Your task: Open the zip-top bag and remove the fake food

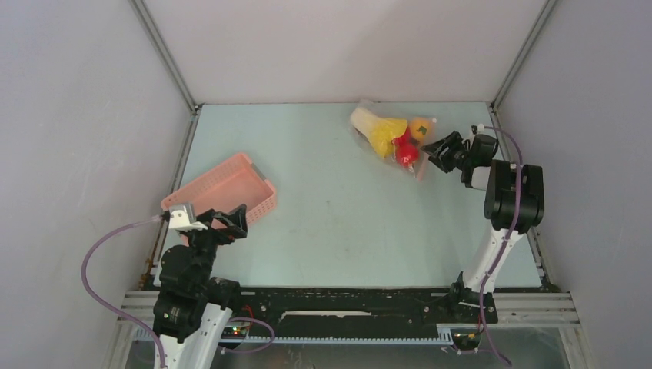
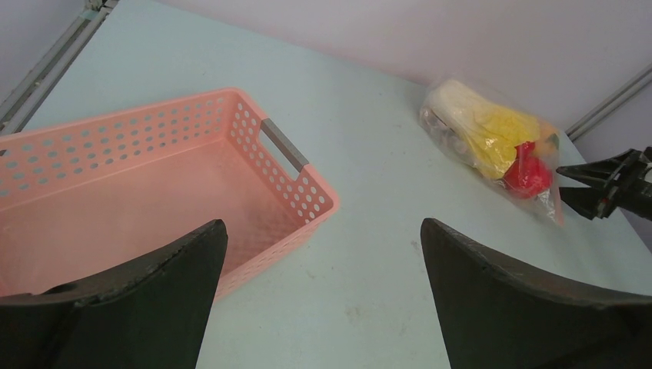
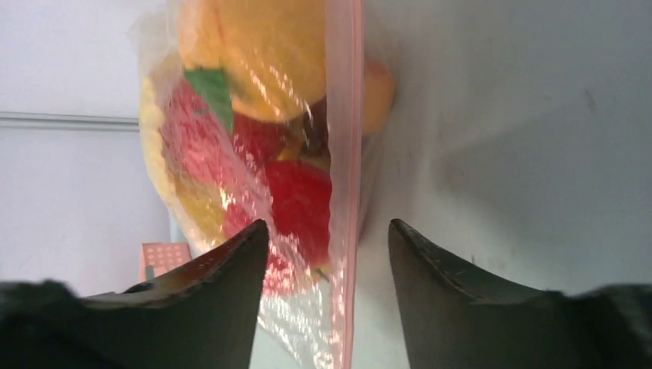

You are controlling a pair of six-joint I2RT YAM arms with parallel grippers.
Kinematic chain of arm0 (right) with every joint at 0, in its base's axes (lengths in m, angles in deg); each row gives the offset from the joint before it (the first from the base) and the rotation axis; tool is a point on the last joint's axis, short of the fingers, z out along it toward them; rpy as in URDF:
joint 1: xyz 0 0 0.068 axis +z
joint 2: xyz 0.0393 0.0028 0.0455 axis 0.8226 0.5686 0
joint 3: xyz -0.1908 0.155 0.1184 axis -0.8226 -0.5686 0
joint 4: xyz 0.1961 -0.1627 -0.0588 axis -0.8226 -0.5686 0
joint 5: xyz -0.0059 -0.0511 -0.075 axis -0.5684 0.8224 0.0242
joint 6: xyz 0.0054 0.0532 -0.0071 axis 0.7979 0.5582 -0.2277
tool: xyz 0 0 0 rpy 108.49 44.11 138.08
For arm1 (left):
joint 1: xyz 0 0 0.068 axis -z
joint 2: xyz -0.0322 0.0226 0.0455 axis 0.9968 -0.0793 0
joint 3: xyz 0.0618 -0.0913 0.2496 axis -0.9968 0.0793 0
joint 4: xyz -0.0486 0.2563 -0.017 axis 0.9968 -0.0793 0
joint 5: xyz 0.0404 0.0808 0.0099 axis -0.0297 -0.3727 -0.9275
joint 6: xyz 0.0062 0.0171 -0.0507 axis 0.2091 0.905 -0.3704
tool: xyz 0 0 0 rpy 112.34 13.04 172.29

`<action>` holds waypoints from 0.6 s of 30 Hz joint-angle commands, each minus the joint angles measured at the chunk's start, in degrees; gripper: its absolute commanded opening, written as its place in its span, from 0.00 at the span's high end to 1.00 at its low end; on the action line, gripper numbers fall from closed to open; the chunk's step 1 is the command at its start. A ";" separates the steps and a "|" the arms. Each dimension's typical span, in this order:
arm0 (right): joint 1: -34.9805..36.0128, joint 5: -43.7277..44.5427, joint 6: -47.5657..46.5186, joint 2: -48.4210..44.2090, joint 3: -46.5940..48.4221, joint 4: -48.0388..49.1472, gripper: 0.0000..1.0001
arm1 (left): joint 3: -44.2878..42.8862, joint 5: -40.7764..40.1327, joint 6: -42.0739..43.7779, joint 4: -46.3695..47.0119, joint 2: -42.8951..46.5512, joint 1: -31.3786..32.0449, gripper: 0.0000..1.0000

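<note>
The clear zip-top bag lies at the back right of the table, with the fake food inside: a yellow piece, red fruits and an orange-yellow fruit. In the right wrist view the bag fills the middle, its pink zip strip running down between the jaws. My right gripper is open, its fingers straddling the bag's zip edge and closing on it. My left gripper is open and empty at the near left, over the pink basket's near corner. The bag also shows in the left wrist view.
A pink slatted basket stands at the left, empty; it also shows in the left wrist view. Grey walls enclose the table on three sides, with metal frame posts at the back corners.
</note>
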 commanded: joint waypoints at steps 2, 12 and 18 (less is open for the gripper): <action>0.60 -4.35 9.37 6.77 5.13 13.64 0.55 | 1.04 1.77 1.26 1.93 3.94 -0.65 0.00; 2.59 -0.73 11.21 -6.56 -7.94 18.73 1.00 | 1.04 2.47 1.33 2.01 3.46 -0.65 0.00; 8.39 10.10 13.09 -21.44 -23.07 19.18 1.00 | 1.13 3.51 1.43 2.12 2.78 -0.65 0.00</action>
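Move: The zip strip of the bag stands across the right hand's part-open fingers, its middle about 2 cm ahead and 1 cm to the left, roughly 1 cm lower. Inside the bag the red fruit lies level with this hand and some 8 cm to its left, the orange fruit about 9 cm ahead and 4 cm left, both about 2 cm lower. From the left hand the strip is roughly 31 cm ahead, 58 cm to the right and 19 cm below. Forward about 2 cm first, the right hand slides its fingers farther over the bag's zip strip and shuts them, pinching the strip between the tips with a slight roll. Then it turns back, drawing the pinched strip some 7 cm towards the base while going left and up about 3 cm each, fingers kept shut. ##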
